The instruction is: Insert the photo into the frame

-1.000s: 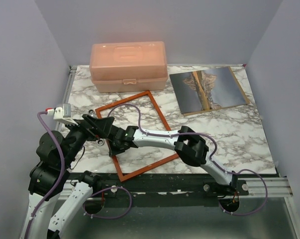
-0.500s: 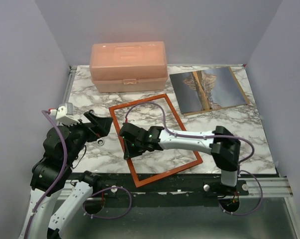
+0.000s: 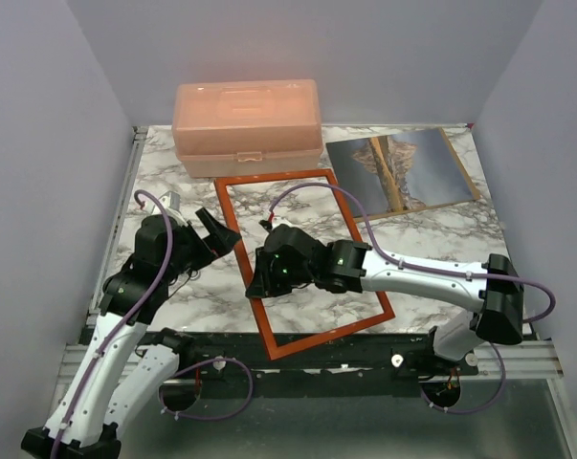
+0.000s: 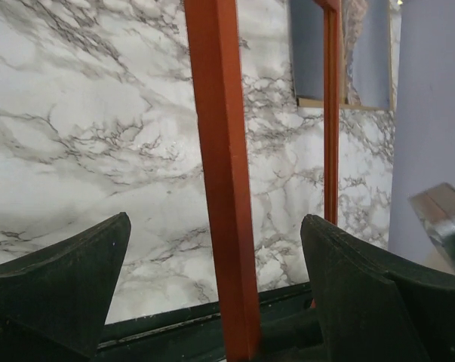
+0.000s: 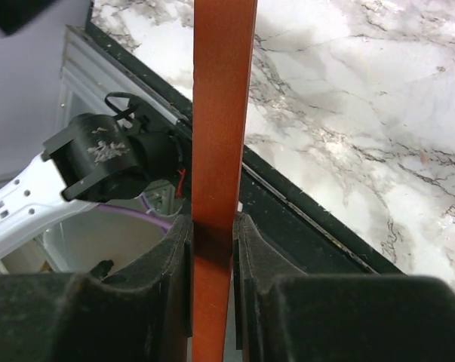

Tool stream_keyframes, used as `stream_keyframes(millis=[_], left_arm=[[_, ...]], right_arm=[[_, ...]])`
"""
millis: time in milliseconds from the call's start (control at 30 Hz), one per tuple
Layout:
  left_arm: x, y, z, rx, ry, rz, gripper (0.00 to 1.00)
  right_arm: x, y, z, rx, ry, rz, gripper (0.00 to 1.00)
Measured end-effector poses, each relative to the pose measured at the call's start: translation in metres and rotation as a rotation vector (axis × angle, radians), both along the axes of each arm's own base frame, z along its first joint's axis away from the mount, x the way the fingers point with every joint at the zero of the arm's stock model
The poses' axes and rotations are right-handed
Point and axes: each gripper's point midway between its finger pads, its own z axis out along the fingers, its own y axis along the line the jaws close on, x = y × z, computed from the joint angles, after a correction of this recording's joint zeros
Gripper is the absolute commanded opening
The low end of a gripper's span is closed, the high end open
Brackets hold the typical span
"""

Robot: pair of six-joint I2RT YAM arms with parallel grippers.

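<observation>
The frame (image 3: 365, 251), a thin reddish-brown rectangle, is held up above the marble table's middle. Its near corner reaches over the front edge. My right gripper (image 3: 259, 279) is shut on the frame's left bar (image 5: 221, 113), and both pads (image 5: 176, 256) press on the wood at the right gripper (image 5: 212, 226). My left gripper (image 3: 221, 234) stands open just left of that bar (image 4: 223, 188). The bar passes between the wide-apart fingers (image 4: 84, 264) of the left gripper (image 4: 216, 222) without touching them. The photo (image 3: 398, 172), a mountain and lake print, lies face up at the back right, and part of the photo (image 4: 308, 53) shows through the frame.
A peach plastic box (image 3: 248, 124) stands at the back left, close to the frame's far bar. A brown backing board (image 3: 462, 164) shows under the photo's right edge. Grey walls close in the table on three sides, and a black rail (image 3: 365, 352) runs along the front.
The right gripper has carried the frame to the right and turned it. The left arm has swung right, its gripper still open.
</observation>
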Motion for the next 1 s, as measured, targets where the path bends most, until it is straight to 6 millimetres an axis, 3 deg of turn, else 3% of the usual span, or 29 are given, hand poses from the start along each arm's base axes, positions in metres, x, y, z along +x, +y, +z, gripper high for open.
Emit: stream_keyframes(millis=[200,300,467,700,867,1000], left_arm=[[0.015,-0.02,-0.041,-0.148,0.1,-0.069,0.92],[0.019,-0.026,-0.049,-0.223,0.104,-0.098,0.86],[0.023,-0.036,-0.043,-0.29,0.064,-0.162,0.73],[0.025,-0.045,-0.023,-0.326,-0.013,-0.226,0.42],[0.023,-0.044,-0.02,-0.318,-0.032,-0.231,0.12],[0.023,-0.045,-0.017,-0.344,-0.017,-0.216,0.01]], right_arm=[[-0.007,-0.005,0.012,0.052,0.001,0.021,0.01],[-0.012,-0.006,0.016,0.072,0.011,0.041,0.01],[-0.017,-0.003,0.018,0.088,0.026,0.065,0.01],[-0.019,-0.002,0.02,0.097,0.031,0.076,0.01],[-0.018,0.0,0.02,0.1,0.028,0.075,0.13],[-0.016,0.003,0.011,0.085,0.026,0.073,0.31]])
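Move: The left rail of the frame, held up in the air by my right hand, is what my open left hand goes for: the grip spot lies about 5 cm right, 2 cm ahead and 3 cm lower. From my left hand, the right gripper is about 10 cm back and 9 cm right, the frame's far left corner some 15 cm straight ahead, and the photo roughly 28 cm ahead and 48 cm right on the table. From my right hand, that grip spot is about 12 cm ahead and 4 cm left. I swing my wide-open left hand right, down and a little forward, about 5 cm each right and down, rolling its left side down some 20 degrees, so the rail comes between the fingers; then I rise about 3 cm and pinch it. My right hand keeps its grip farther back on the same rail, easing back and up about 2 cm, then sinking slightly. ##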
